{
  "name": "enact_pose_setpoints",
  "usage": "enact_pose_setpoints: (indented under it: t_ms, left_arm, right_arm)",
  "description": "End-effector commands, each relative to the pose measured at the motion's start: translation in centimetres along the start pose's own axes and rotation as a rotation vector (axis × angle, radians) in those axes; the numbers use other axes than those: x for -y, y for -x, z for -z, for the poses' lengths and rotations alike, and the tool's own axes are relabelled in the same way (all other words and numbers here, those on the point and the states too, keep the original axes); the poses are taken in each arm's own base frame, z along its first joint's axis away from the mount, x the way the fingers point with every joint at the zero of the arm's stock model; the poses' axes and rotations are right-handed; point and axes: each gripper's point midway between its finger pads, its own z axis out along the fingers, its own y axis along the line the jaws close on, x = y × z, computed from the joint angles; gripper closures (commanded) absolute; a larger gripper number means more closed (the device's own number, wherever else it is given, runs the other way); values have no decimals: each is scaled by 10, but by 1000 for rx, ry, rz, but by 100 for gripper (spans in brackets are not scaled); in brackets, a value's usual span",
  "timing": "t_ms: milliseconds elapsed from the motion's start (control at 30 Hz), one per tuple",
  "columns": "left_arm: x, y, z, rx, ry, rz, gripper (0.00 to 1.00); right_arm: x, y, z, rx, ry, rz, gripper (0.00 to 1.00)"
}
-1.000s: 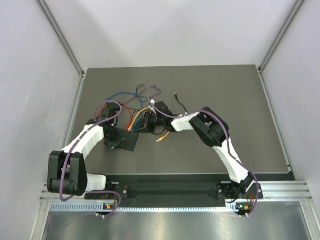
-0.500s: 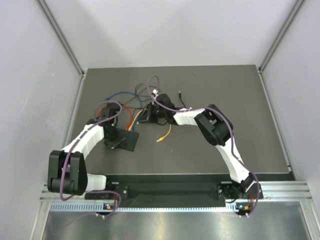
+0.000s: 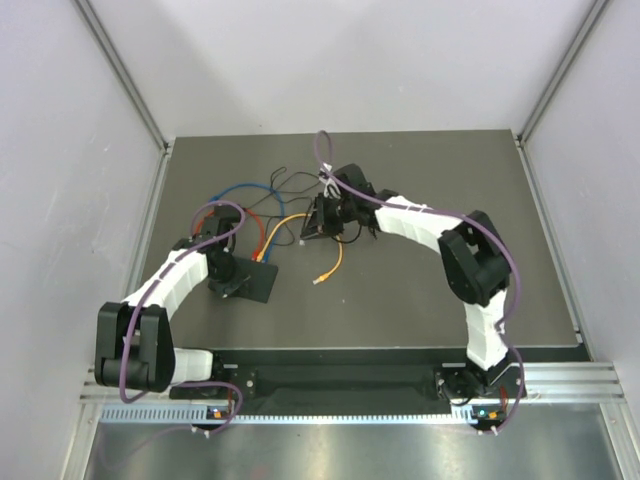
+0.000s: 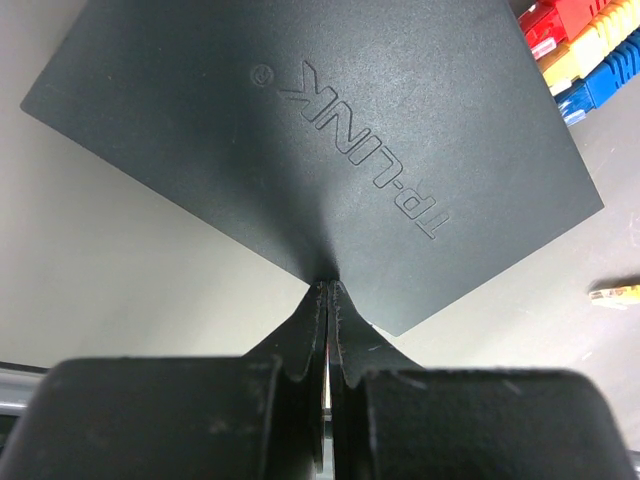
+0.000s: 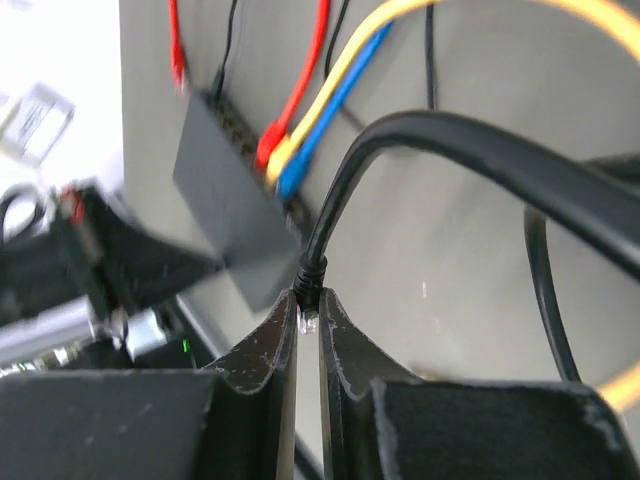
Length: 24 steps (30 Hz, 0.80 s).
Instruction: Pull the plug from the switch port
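The switch [image 3: 258,281] is a flat black slab lying left of the table's centre, its logo showing in the left wrist view [image 4: 320,130]. My left gripper [image 4: 328,286] is shut, with its tips pressed on the slab's near edge. Red, yellow and blue plugs [image 5: 280,160] sit in the switch's ports. My right gripper [image 5: 308,305] is shut on the black plug [image 5: 309,275], held in the air clear of the switch [image 5: 225,215], its thick black cable [image 5: 450,135] arching away. From above, that gripper [image 3: 313,228] hangs to the right of and behind the switch.
A loose yellow cable ends in a plug [image 3: 320,279] on the mat right of the switch, also seen from the left wrist [image 4: 615,293]. Blue, red and black cables [image 3: 262,192] tangle behind the switch. Grey walls close in the table's sides and back.
My right gripper has drawn away from the switch, up and toward the back right, taking the black plug and its cable along. The left gripper and the switch have stayed put.
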Motion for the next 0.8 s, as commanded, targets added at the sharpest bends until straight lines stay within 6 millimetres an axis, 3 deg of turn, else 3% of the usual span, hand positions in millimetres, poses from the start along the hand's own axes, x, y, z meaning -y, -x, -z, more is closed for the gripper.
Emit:
enact_pose_setpoints:
  t_ms: [0,167,267,367,400,433,467,633,667,733,767]
  left_arm:
    - [0,5,-6,33,-11,-12,100]
    - [9,13,0,60,-47,-37,100]
    - [9,15,2,73,-53,-60,100]
    - [8,16,4,85,-56,-76,100]
    - [9,17,5,92,-61,-79,100]
    - [10,18,6,98,-68,-81,100]
    - [12,18,6,99,-75,-83,100]
    - [24,24,10,104,-122,-96,100]
    - [26,24,11,104,-127,-100,100]
    - [27,23,10,93,-130,-106,100]
    - [27,23,10,90,-129,-106,100]
  right_arm:
    - [-12,-11,45,-56,18,93,100]
    - [-58,11,95,-36,182,100,100]
    - [-79,41,132,58,247,111,100]
    - [-85,81,172,208,257,110,100]
    - [-76,100,186,271,233,99,100]
    - [-67,107,194,297,202,78,100]
    - [-41,126,205,358,138,33,100]
    - [46,166,224,461,-13,-107,100]
    - [59,183,235,527,-13,-98,100]
    - [87,192,242,565,-38,-150,100]
    - [111,199,247,586,-58,-176,100]
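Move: The right hand already holds the black plug, free of the switch. The bare table to which it swings lies some 13 cm ahead, 25 cm right and 10 cm below; the switch's middle is about 16 cm left, 2 cm back and 8 cm below, the yellow cable's loose end roughly 2 cm back, 2 cm right and 10 cm below. The switch's middle lies about 3 cm ahead of the closed left fingertips, 1 cm left and 1 cm below. Keeping its pinch on the black plug, the right hand first climbs nearly straight up with a slight draw back, then sweeps off to the right and forward, away from the switch and towards the bare far-right table, ending some 23 cm to the right, 15 cm higher and 13 cm farther out, with the wrist swung about 25 degrees clockwise and the lead trailing from the fingers. The left hand, shut on nothing with its tips at the switch's top near the front edge, eases about 1.5 cm forward and slightly up, its fingertips tilting a little outward. ##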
